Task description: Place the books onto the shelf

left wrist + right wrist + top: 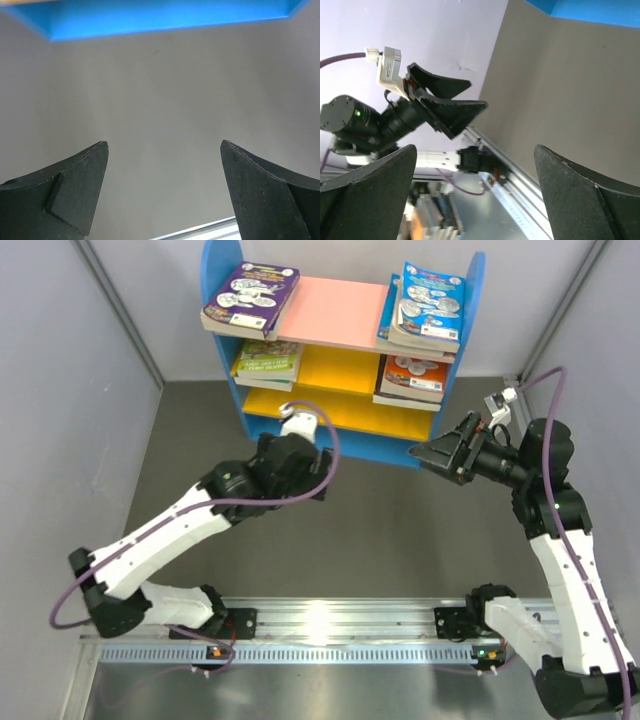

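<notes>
The shelf (pixel 345 325) stands at the back of the table, with blue sides, a pink top board and yellow lower boards. On its top board lie a purple book (pixel 250 298) at the left and a light blue stack of books (pixel 428 305) at the right. The middle board holds a green-yellow book (pixel 265 362) and an orange one (pixel 412 378). My left gripper (pixel 300 445) hangs open and empty just before the shelf's foot (pixel 165 20); its fingertips (pixel 164 145) frame bare table. My right gripper (pixel 425 455) is open and empty by the shelf's right corner (pixel 590 10).
Grey walls close in the table on the left, right and back. An aluminium rail (pixel 330 620) with both arm bases runs along the near edge. In the right wrist view the left arm's open gripper (pixel 445 97) shows across the grey table (pixel 570 90).
</notes>
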`<state>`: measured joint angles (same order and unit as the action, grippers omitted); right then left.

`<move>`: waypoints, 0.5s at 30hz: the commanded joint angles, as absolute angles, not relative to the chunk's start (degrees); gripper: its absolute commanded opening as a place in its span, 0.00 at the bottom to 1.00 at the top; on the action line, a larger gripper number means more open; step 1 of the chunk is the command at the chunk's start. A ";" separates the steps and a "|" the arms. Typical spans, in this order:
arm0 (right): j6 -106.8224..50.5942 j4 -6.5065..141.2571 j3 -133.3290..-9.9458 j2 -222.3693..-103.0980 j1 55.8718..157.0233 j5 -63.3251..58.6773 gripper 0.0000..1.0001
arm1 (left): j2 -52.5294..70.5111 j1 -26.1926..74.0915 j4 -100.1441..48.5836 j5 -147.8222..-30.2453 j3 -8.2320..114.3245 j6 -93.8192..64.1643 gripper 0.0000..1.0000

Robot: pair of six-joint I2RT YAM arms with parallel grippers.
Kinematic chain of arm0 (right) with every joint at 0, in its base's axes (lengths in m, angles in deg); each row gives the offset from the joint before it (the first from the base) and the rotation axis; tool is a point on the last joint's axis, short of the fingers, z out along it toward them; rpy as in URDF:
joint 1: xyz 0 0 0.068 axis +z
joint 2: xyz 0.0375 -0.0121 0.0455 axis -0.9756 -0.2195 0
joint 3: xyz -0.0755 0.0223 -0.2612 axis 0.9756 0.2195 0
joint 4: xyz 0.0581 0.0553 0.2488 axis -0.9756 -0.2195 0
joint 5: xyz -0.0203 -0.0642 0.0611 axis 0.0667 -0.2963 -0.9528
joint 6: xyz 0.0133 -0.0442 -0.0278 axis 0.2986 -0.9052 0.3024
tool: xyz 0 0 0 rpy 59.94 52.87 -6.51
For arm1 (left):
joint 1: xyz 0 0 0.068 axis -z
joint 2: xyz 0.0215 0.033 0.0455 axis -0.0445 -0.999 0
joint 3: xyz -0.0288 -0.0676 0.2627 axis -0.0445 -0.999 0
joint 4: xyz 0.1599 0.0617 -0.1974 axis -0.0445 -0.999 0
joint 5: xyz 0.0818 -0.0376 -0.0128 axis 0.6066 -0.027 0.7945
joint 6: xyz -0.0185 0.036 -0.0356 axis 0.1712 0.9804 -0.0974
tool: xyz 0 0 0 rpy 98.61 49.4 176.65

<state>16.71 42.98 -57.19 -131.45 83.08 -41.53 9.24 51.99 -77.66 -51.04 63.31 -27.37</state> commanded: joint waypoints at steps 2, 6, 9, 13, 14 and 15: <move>3.07 34.32 -59.46 -124.56 86.62 -34.95 1.00 | 19.25 51.33 -74.91 -41.00 51.56 -33.04 0.99; -1.87 29.22 -60.95 -121.47 88.04 -31.16 1.00 | 28.39 50.45 -63.78 -28.15 36.81 -27.28 0.99; -4.08 26.32 -62.62 -120.94 89.01 -29.14 1.00 | 38.75 44.08 -46.65 -30.56 20.40 -18.84 0.99; -2.41 25.78 -63.59 -120.24 89.45 -26.07 1.00 | 38.36 27.28 -36.15 -45.42 14.29 -17.84 0.99; -1.28 25.78 -63.85 -119.89 89.62 -25.62 1.00 | 36.78 24.11 -34.67 -47.09 13.75 -17.66 0.99; -0.74 26.04 -64.12 -119.54 89.54 -25.01 1.00 | 33.54 19.12 -31.69 -48.94 12.79 -16.79 0.99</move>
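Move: Out ahead and to the right of the empty left hand lies the orange book, about 18 cm farther out, 20 cm right and level with it on the middle shelf. The green book on that shelf is about 18 cm ahead of this hand and 8 cm left; the purple book on the top shelf is about 19 cm ahead, 10 cm left and 13 cm up. From the right hand, also empty, the orange book lies some 21 cm ahead, 2 cm left and 8 cm lower. Swinging away from the orange book, the left hand sweeps about 20 cm left across the front of the shelf and sinks some 12 cm, turning counter-clockwise about 30 degrees with its fingers staying wide open. The right hand backs some 5 cm away from the shelf, rolls roughly 15 degrees about its own length, then nearly stops, also open and touching nothing. ##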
